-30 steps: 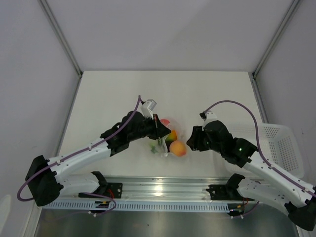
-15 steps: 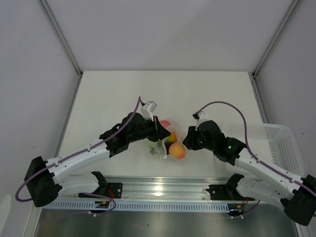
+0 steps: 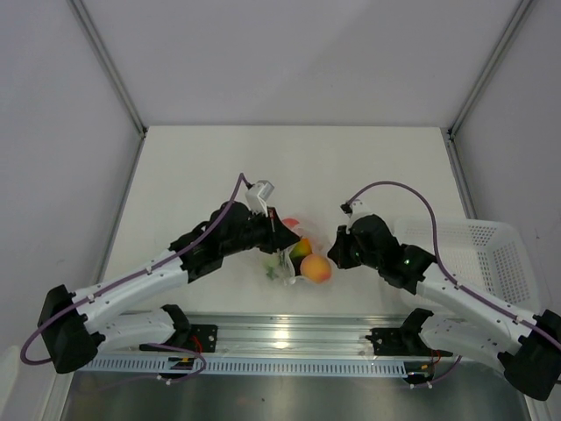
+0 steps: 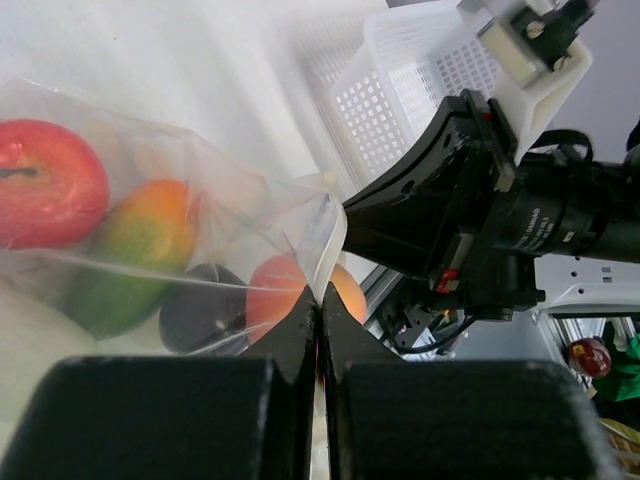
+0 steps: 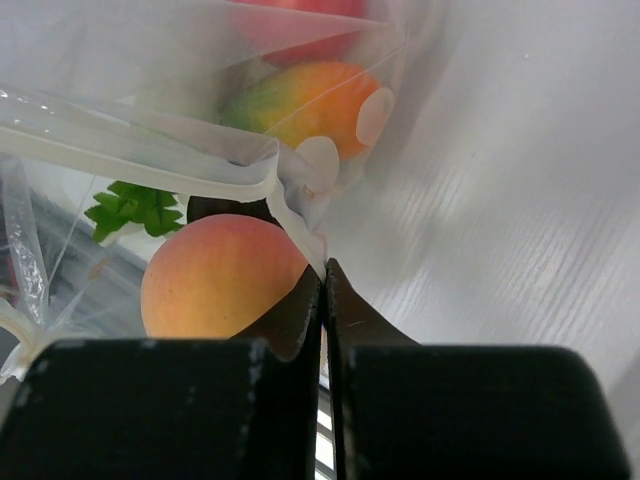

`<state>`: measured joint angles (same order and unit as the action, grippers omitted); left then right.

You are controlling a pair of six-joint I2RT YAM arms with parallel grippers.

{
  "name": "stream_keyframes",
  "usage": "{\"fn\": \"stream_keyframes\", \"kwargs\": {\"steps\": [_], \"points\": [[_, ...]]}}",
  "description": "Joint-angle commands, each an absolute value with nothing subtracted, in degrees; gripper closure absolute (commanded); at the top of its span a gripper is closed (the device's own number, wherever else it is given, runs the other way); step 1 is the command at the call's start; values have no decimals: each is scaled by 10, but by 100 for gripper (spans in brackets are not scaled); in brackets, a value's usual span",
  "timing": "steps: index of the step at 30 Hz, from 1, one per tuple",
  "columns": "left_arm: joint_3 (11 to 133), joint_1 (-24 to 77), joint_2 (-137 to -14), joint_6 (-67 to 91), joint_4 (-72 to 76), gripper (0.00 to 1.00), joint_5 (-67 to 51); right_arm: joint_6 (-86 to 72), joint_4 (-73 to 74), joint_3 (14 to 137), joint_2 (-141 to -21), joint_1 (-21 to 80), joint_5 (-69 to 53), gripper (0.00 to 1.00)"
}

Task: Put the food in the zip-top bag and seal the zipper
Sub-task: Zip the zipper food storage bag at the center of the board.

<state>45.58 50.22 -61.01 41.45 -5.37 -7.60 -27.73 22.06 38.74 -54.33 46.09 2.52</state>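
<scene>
The clear zip-top bag [image 3: 296,254] lies between my two grippers with food inside. In the left wrist view a red round fruit [image 4: 45,180], an orange-green one [image 4: 140,235], a dark-purple piece [image 4: 195,315] and a peach [image 4: 280,295] show through the plastic. My left gripper [image 4: 320,300] is shut on the bag's edge. My right gripper [image 5: 323,270] is shut on the opposite corner of the bag, beside the peach [image 5: 220,285]. The zipper [image 5: 150,165] runs as a pale strip across the mouth. Green leaves [image 5: 130,210] lie under it.
A white slotted basket [image 3: 491,254] stands at the right edge of the table, behind my right arm. The rail with the arm bases [image 3: 289,338] runs along the near edge.
My right gripper moved left to the bag's corner and closed on it. My left gripper stayed shut on the bag and shifted slightly.
</scene>
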Motion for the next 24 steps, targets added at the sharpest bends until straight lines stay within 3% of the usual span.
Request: {"fn": "stream_keyframes", "kwargs": {"steps": [1, 10, 20, 24], "points": [[457, 512, -576, 398, -61, 99, -63, -259, 254, 447, -535, 459, 37, 100], [448, 539, -507, 413, -61, 99, -110, -286, 316, 562, -529, 464, -62, 100], [441, 581, -518, 433, -200, 99, 26, -314, 349, 617, -572, 487, -53, 100], [458, 586, -533, 428, -231, 99, 21, -307, 359, 648, -604, 490, -52, 100]]}}
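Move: Both hands already hold the bag by its open rim. From the right hand the peach in the mouth lies about 4 cm left, 2 cm ahead and 10 cm below, the mango some 7 cm ahead and 7 cm left, and the red apple roughly 11 cm ahead and 10 cm left, both also about 10 cm down. From the higher left hand the peach is about 4 cm to the right, 2 cm ahead and some 18 cm below. Keeping its pinch on the rim, the right hand hoists its side of the bag about 13 cm nearly straight up, edging left and rolling some 10 degrees so that its left side rises, then starts to sink again. Meanwhile the left hand, also still pinching, draws its side back about 6 cm while rising, then drops quickly to just below its starting height. ##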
